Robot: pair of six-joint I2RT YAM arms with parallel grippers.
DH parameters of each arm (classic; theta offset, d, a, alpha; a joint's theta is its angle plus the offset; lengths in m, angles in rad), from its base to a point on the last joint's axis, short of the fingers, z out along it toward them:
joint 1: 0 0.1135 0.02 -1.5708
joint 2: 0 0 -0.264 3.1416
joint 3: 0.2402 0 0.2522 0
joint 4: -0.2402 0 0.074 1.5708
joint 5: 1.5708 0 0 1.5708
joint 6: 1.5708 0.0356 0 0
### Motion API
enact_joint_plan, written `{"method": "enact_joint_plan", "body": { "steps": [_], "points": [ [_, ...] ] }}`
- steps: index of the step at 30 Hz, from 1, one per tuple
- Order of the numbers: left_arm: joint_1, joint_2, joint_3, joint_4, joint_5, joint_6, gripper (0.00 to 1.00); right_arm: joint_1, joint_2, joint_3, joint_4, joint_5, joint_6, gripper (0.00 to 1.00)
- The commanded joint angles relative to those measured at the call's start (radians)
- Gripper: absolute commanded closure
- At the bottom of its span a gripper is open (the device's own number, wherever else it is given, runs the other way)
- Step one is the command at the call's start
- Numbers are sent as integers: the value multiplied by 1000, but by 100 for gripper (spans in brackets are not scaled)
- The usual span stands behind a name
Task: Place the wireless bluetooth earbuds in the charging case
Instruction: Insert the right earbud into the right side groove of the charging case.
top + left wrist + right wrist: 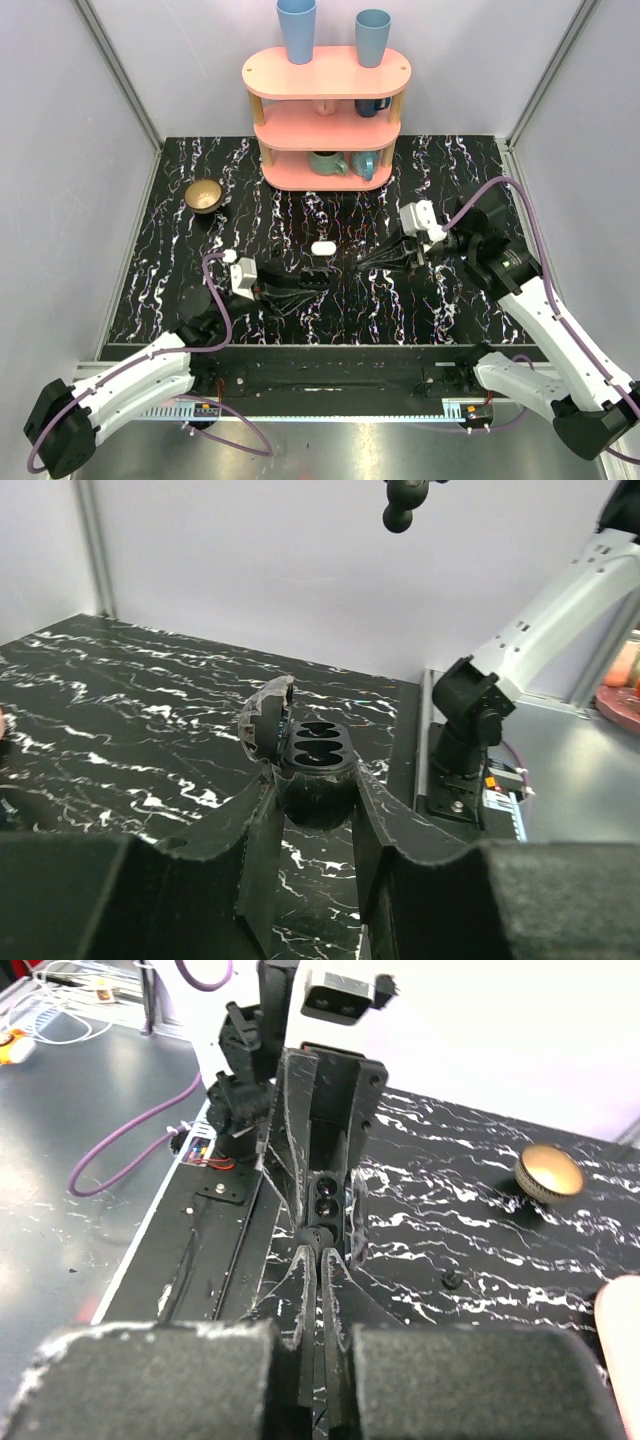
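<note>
The charging case (318, 742) is black here, a small oval with its lid (266, 718) hinged open and two sockets showing empty. My left gripper (315, 792) (320, 281) is shut on its body and holds it just above the marble table. My right gripper (319, 1252) (362, 265) faces it from the right, shut on a tiny black earbud (318, 1234) at its tips. That earbud hangs slightly above and short of the case (326, 1198). A second small black piece (453, 1280), perhaps the other earbud, lies on the table.
A small white oval object (322, 247) lies on the table just behind the two grippers. A brown bowl (204, 195) stands at the back left. The pink shelf (325, 120) with cups stands at the back centre.
</note>
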Motion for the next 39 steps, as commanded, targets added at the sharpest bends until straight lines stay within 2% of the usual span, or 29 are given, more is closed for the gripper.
{"method": "enact_joint_plan", "body": {
  "steps": [1, 18, 39],
  "points": [
    [0, 30, 60, 175, 135, -47, 100, 50, 19, 47, -41, -58, -61, 100],
    [0, 74, 96, 201, 207, -70, 100, 220, 96, 65, -69, 103, -113, 100],
    [0, 47, 91, 182, 189, -61, 100, 303, 162, 78, -139, 253, -159, 100]
  ]
}}
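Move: The right hand holds a black earbud; the open black charging case it is taken to lies about 8 cm to its left, 1 cm ahead and roughly 9 cm lower, held in the left hand. Seen from the left hand, the earbud is some 9 cm to the right, 1 cm back and 10 cm up. On the table, far below the right hand, the white case lies 18 cm ahead and 7 cm left, a small black piece 18 cm ahead and 17 cm left. The right hand, fingers staying shut on the earbud, first draws back a couple of centimetres, then slides left about 5 cm while sinking about as much, tipping its fingertips some 10 degrees further down and bringing the earbud to the groove nearest it, at the case's right end. Early on, the left hand keeps its grip on the case, carries it back and up by roughly 3 cm each while turning about 10 degrees clockwise, then holds it still under the coming earbud. ##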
